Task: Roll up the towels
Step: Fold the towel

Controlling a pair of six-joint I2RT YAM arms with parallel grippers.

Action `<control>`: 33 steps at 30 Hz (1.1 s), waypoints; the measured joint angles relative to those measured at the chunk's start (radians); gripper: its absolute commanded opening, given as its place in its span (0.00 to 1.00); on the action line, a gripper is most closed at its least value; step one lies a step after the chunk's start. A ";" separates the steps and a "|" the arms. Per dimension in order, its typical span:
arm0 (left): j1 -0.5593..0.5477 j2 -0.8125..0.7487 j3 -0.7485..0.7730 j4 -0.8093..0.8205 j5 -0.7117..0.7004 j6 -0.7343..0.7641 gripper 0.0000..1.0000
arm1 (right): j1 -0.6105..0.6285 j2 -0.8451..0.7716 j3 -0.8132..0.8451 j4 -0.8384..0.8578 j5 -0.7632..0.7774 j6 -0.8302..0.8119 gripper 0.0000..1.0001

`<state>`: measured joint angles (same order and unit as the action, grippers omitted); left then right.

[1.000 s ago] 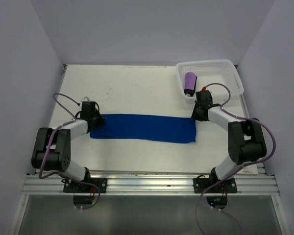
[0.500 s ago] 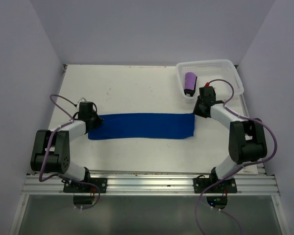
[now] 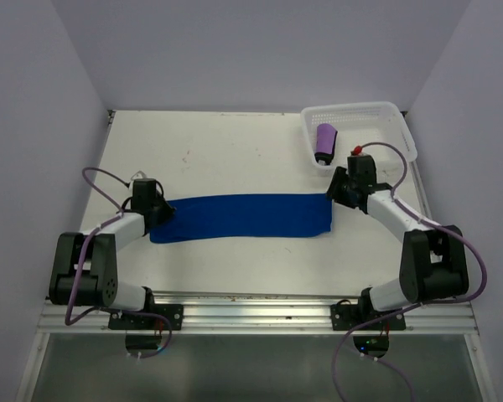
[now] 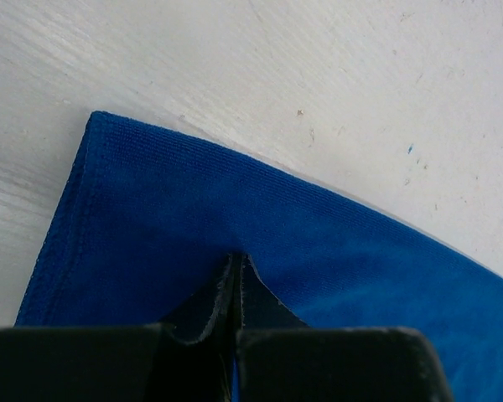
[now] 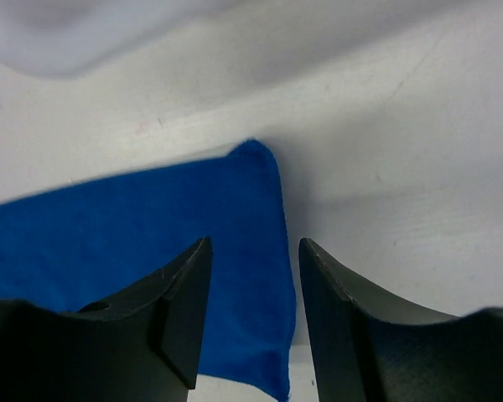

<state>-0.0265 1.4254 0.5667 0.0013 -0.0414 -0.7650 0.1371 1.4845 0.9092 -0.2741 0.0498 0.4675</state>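
The royal blue towel lies flat on the white table as a long strip running left to right. My left gripper is at its left end. In the left wrist view the left gripper has its jaws pressed together, with a sliver of the blue towel pinched between them. My right gripper hangs over the right end. Seen from the right wrist, the right gripper is open, its fingers straddling the blue towel's right edge with nothing gripped. The purple towel lies rolled in the basket.
A white mesh basket stands at the back right corner, just behind my right arm. Lilac walls close in the table on the left, back and right. A metal rail runs along the near edge.
My right gripper has opened and let go of the towel's right end. The left gripper has pulled the towel slightly left, so the strip now lies straighter.
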 measured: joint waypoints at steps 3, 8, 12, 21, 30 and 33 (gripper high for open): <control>0.000 -0.015 0.000 -0.011 0.003 0.000 0.01 | 0.000 -0.033 -0.116 0.031 -0.052 0.027 0.50; 0.000 -0.050 0.011 -0.055 0.003 0.002 0.06 | 0.000 -0.037 -0.214 0.037 -0.100 0.042 0.50; 0.000 -0.074 0.052 -0.086 0.004 0.002 0.07 | 0.001 -0.032 -0.219 0.058 -0.127 0.045 0.50; 0.000 -0.166 0.102 -0.142 -0.001 0.013 0.21 | 0.043 -0.032 -0.229 0.067 -0.130 0.049 0.42; 0.005 -0.216 0.150 -0.212 -0.019 0.053 0.33 | 0.066 -0.010 -0.230 0.085 -0.120 0.066 0.00; 0.010 -0.232 0.166 -0.232 -0.018 0.063 0.35 | 0.068 -0.010 -0.217 0.051 -0.107 0.064 0.00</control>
<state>-0.0162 1.1938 0.7322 -0.2302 -0.0597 -0.7025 0.2054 1.4742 0.6926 -0.2234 -0.0574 0.5316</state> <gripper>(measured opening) 0.335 0.032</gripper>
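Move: The towel's right-hand edge is the goal: its middle sits about 4 cm back from the right hand, 1 cm to its left and 7 cm below. The rolled purple towel lies some 18 cm ahead of that hand and 3 cm left; the white basket's middle is about 20 cm ahead and 7 cm right. From the left hand, the right-hand edge is roughly 43 cm to the right and level ahead; the towel's left-hand edge is about 5 cm left and 1 cm back. The blue towel's right-hand edge is pinched by the right hand, which comes back and down about 6 cm each way with open fingers, slides some 3 cm left low over the table, then shuts on the cloth part-way along the edge. The left hand lifts its shut fingertips off the towel's left end, straight up about 10 cm, opening them by a third and tipping slightly upward. ##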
